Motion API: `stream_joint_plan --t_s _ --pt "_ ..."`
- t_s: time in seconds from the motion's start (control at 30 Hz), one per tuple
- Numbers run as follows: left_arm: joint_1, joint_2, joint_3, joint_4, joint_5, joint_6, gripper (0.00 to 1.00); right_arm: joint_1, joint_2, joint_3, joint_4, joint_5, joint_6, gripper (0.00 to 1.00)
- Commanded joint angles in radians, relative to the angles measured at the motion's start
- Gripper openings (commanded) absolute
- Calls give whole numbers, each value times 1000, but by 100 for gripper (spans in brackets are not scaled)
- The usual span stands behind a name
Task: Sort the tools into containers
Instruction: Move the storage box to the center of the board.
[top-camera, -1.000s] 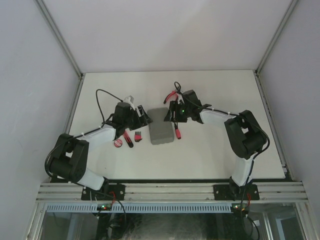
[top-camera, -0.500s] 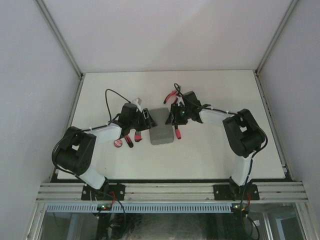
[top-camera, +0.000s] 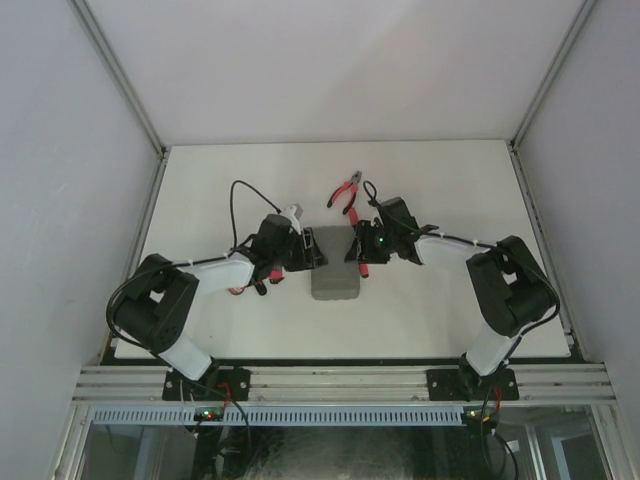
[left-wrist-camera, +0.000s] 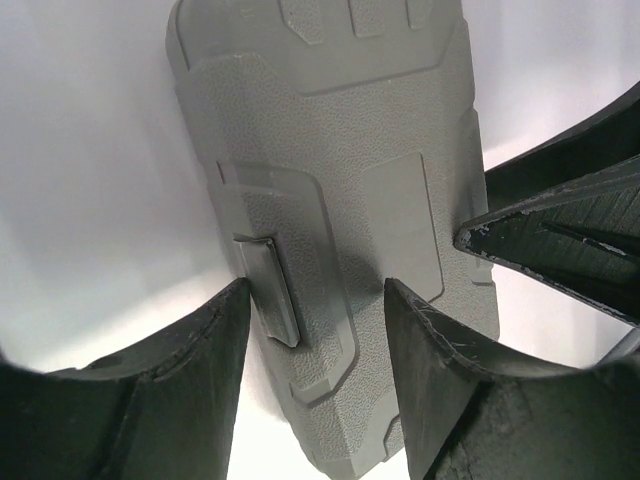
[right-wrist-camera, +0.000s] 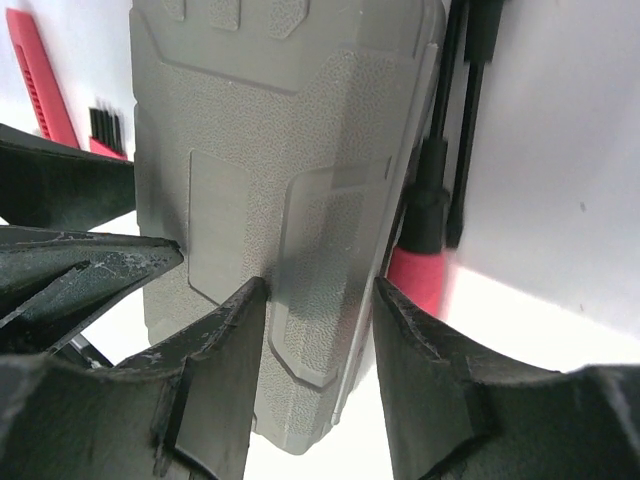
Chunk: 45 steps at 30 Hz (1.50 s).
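The grey tool case (top-camera: 335, 268) lies closed between my two arms. My left gripper (top-camera: 313, 250) is at its left side. In the left wrist view its jaws (left-wrist-camera: 318, 290) are closed in on the case (left-wrist-camera: 330, 150), one finger against the side latch (left-wrist-camera: 268, 290) and the other on the lid. My right gripper (top-camera: 355, 248) holds the right side, its jaws (right-wrist-camera: 320, 285) pinching a raised tab at the case's (right-wrist-camera: 280, 130) edge. Beside that edge lies a red-handled screwdriver (right-wrist-camera: 425, 265). Red pliers (top-camera: 347, 192) lie behind the case. A comb-like piece (right-wrist-camera: 105, 130) lies to the left of it.
More red-and-black tools (top-camera: 255, 285) lie half hidden under my left forearm. A red handle (right-wrist-camera: 40, 80) lies on the table by the comb-like piece. White walls enclose the table (top-camera: 450, 180) on three sides.
Both grippers have closed in on the case from either side. The case has slid to the right and nearer to the bases, and the pliers now show behind it.
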Motion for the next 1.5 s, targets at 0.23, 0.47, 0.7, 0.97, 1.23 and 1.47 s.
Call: stream_joint_plan --t_s 0.23,0.47,0.7,0.97,1.23,1.47 --pt "-187 -44 -41 48 12 -88 59 33 -188 -211 5 50 24 46" --pt "-260 -81 -62 50 -30 -131 59 45 -321 -299 -13 88 46 48" --pt "-286 -137 -75 27 -70 -153 65 60 -442 -347 -25 127 58 54" --pt "-285 -256 -73 -89 -172 -107 74 69 -566 -379 -24 193 76 64" --pt "-285 -414 -104 -179 -319 -62 80 72 -676 -408 -48 295 108 72" --pt "-285 -596 -68 -336 -571 -32 100 66 -846 -410 -126 438 55 100"
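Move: The storage box's middle is about 6 cm to the right of the left hand and 2 cm back, slightly lower. For the right hand it is about 5 cm to the left and 3 cm back, again slightly lower. The red-handled screwdriver lies along the box's right side, some 2 cm right of the right hand and 3 cm ahead; the pliers are roughly 15 cm ahead of that hand. The brush is some 9 cm left of the left hand and 5 cm back. Still flanking the storage box, each with one finger outside a long side and the other over the lid, the two hands keep sliding it together, back about 8.5 cm and to the right about 5 cm. Then both come free, spreading their fingers wide and tipping up some 15 degrees: the left rises about 8 cm and swings left 6, while the right rises about 6 cm and eases right. ##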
